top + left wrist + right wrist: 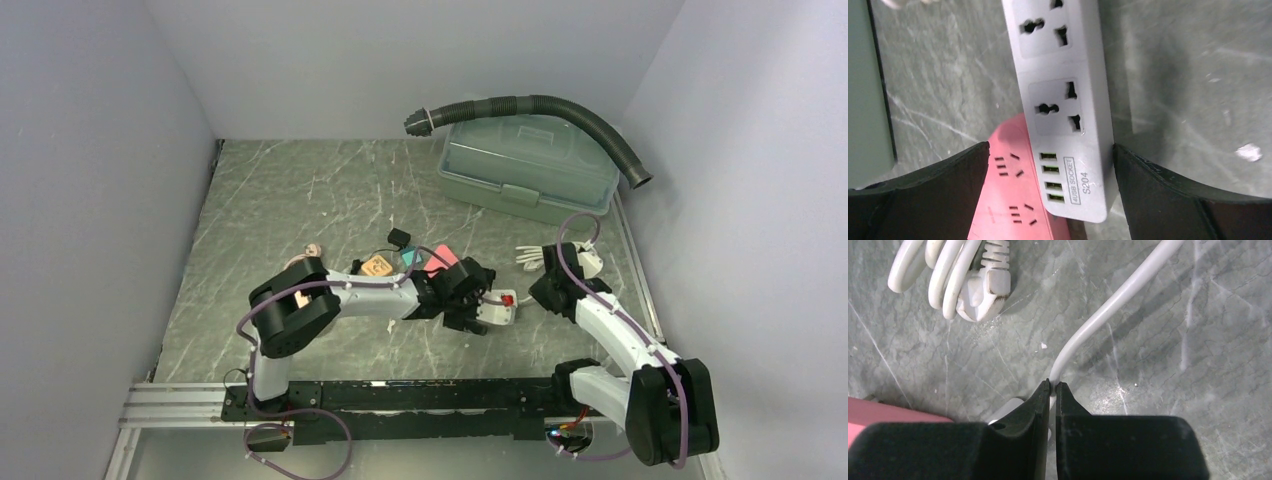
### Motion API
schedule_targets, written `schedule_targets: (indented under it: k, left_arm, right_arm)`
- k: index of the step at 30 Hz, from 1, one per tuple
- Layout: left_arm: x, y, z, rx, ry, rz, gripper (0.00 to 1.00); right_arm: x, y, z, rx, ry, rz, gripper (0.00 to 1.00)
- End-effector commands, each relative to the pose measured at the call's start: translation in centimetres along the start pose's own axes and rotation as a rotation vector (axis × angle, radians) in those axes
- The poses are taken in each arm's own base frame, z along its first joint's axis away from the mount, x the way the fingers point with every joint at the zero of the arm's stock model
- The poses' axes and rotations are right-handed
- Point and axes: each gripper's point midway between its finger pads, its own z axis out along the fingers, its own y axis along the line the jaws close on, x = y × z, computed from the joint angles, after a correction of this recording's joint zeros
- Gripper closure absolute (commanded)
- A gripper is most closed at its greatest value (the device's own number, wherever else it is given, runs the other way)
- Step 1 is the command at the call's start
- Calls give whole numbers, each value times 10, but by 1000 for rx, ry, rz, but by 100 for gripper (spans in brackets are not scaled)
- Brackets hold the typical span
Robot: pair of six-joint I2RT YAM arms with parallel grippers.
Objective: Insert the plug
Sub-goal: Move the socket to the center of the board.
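Observation:
A white power strip [1063, 110] with two universal sockets and several USB ports lies partly over a pink power strip [1013, 195]. My left gripper [1050, 146] is open and straddles the white strip's USB end. Its right finger [1148, 190] touches the strip's side, while its left finger [938, 185] stands apart over the pink strip. In the top view the white strip [497, 308] shows a red switch. My right gripper [1053, 384] is shut on a white cable [1108, 305]. The white plug [985, 290] lies on the table with coiled cable, apart from both grippers.
A grey-green lidded box [525, 165] stands at the back right with a black corrugated hose [540, 105] over it. An orange block [378, 266] and a small black adapter [399, 238] lie behind the left arm. Walls close in on both sides.

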Motion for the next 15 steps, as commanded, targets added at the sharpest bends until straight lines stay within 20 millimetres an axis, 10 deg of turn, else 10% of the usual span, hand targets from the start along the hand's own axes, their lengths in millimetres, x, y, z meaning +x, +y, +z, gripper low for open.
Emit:
schedule_targets:
  k: [1,8,15]
  left_arm:
    - [7,24,-15,-33,32,28,0]
    - [-42,24,-76,67,-69,-100,0]
    - [-33,41,-150,-2,-81,-214,0]
  right_arm:
    - [5,-1,-4,-21,23,-26,86]
    - [-18,30,-29,-131,-10,-97,43]
    - [-31,87,-69,-407,2,-306,5]
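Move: The white socket strip lies just under the left hand, its middle about 4 cm to the right, 2 cm ahead and 2 cm below; the open fingers straddle its USB end. The pink triangle is some 6 cm ahead and 5 cm left, the orange block level and 11 cm left. From the right hand, which pinches the cable, the strip's middle lies about 10 cm left, 2 cm back and 2 cm lower, with the plug roughly 6 cm ahead and 2 cm left. The left hand's near-side finger, already against the socket strip, pushes it on forward barely 1.5 cm towards the pink triangle, then the wide-open hand comes free and climbs about 10 cm, drifting left and a little back. The right hand opens to let go of the cable, then rises 5 cm, easing left and forward and turning counter-clockwise. ##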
